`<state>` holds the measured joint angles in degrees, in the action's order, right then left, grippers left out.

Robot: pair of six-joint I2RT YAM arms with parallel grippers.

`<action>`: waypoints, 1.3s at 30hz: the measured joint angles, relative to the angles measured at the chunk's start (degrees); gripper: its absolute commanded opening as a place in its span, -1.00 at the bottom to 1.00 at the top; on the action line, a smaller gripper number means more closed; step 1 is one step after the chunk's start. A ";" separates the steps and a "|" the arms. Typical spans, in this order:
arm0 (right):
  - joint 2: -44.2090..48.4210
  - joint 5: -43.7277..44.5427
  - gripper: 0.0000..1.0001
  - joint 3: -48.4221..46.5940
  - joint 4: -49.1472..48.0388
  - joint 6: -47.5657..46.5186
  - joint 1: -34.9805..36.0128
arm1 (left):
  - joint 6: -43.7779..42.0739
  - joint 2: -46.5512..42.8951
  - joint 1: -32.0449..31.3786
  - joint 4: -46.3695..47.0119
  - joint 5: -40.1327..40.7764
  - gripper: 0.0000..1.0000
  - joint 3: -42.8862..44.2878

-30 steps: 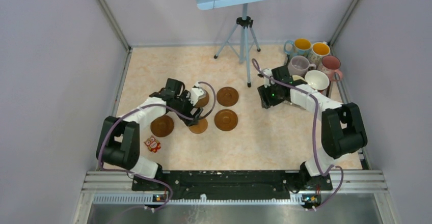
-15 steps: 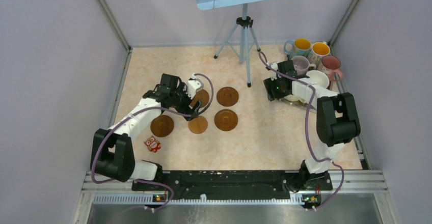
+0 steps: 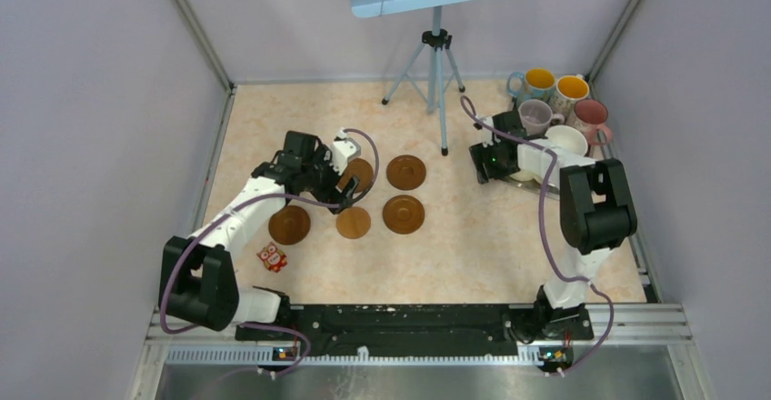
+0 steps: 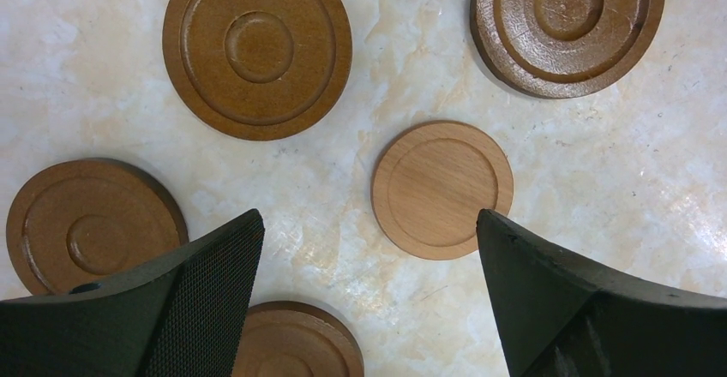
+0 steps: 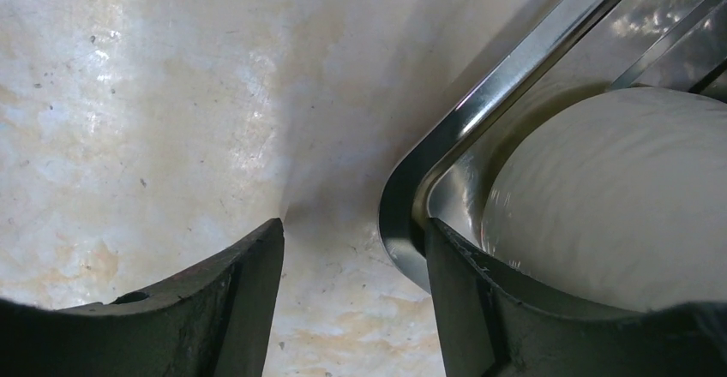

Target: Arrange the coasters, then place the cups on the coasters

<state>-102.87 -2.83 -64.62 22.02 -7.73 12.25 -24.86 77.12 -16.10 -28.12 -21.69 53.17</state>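
Observation:
Several round wooden coasters lie left of centre: dark ones [image 3: 289, 225] [image 3: 403, 214] [image 3: 405, 172], a lighter, flatter one [image 3: 353, 223], and one [image 3: 361, 172] partly under my left arm. My left gripper [image 3: 338, 191] hovers over them, open and holding nothing. In the left wrist view the lighter coaster [image 4: 442, 188] lies just ahead of the open left gripper [image 4: 369, 223]. The cups stand at the back right: blue [image 3: 536, 80], white-patterned [image 3: 571, 88], pink [image 3: 591, 116], lavender-grey [image 3: 535, 114], cream [image 3: 565, 141]. My right gripper [image 5: 353, 231] is open and holding nothing at the tray corner, beside the cream cup [image 5: 617, 197].
A steel tray [image 5: 480, 111] holds the cups against the right wall. A tripod [image 3: 436, 73] stands at the back centre. A small red owl figure [image 3: 271, 256] sits near the front left. Grey walls close in both sides.
My left gripper has opened a little wider and risen from the lighter coaster. My right gripper has moved back toward the tray corner and opened wider.

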 measured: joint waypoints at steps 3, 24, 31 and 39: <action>-0.81 -0.02 0.22 -0.02 -0.90 0.28 -0.02 | 0.37 -0.07 0.00 0.09 0.13 0.97 0.00; -1.44 -2.01 -0.39 0.11 -2.47 -0.72 -1.57 | 0.72 -0.26 0.00 0.96 1.77 0.97 0.24; -0.55 -3.23 -0.44 2.08 -4.20 -2.58 -1.57 | 0.68 -0.52 0.00 1.09 2.05 0.97 0.76; 2.80 -6.67 -0.45 6.99 -6.19 -7.63 -1.57 | 0.68 -0.52 0.00 1.11 2.14 0.97 1.07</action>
<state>-100.07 -9.50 -57.63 15.84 -15.35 10.68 -24.18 76.60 -16.10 -27.00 -19.55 54.24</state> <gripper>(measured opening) 0.285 0.987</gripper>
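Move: The steel tray's near-left corner rim is almost under the right gripper, some 1 cm ahead, 1 cm to its right and 1 cm below. In the tray, the cream cup stands about 6 cm right and 3 cm ahead of the gripper, the grey mug about 8 cm right and 10 cm ahead, both middles a little above it. From the left gripper the rim corner lies about 33 cm right, 6 cm ahead and 9 cm lower. Ease the right gripper about 1 cm forward and slightly down over the tray's near-left corner, and close the half-open fingers to pinch the rim, one finger outside and one inside beside the cream cup. Keep that pinch and drag the rim back about 2 cm, slightly left, turning the hand a little counter-clockwise. ##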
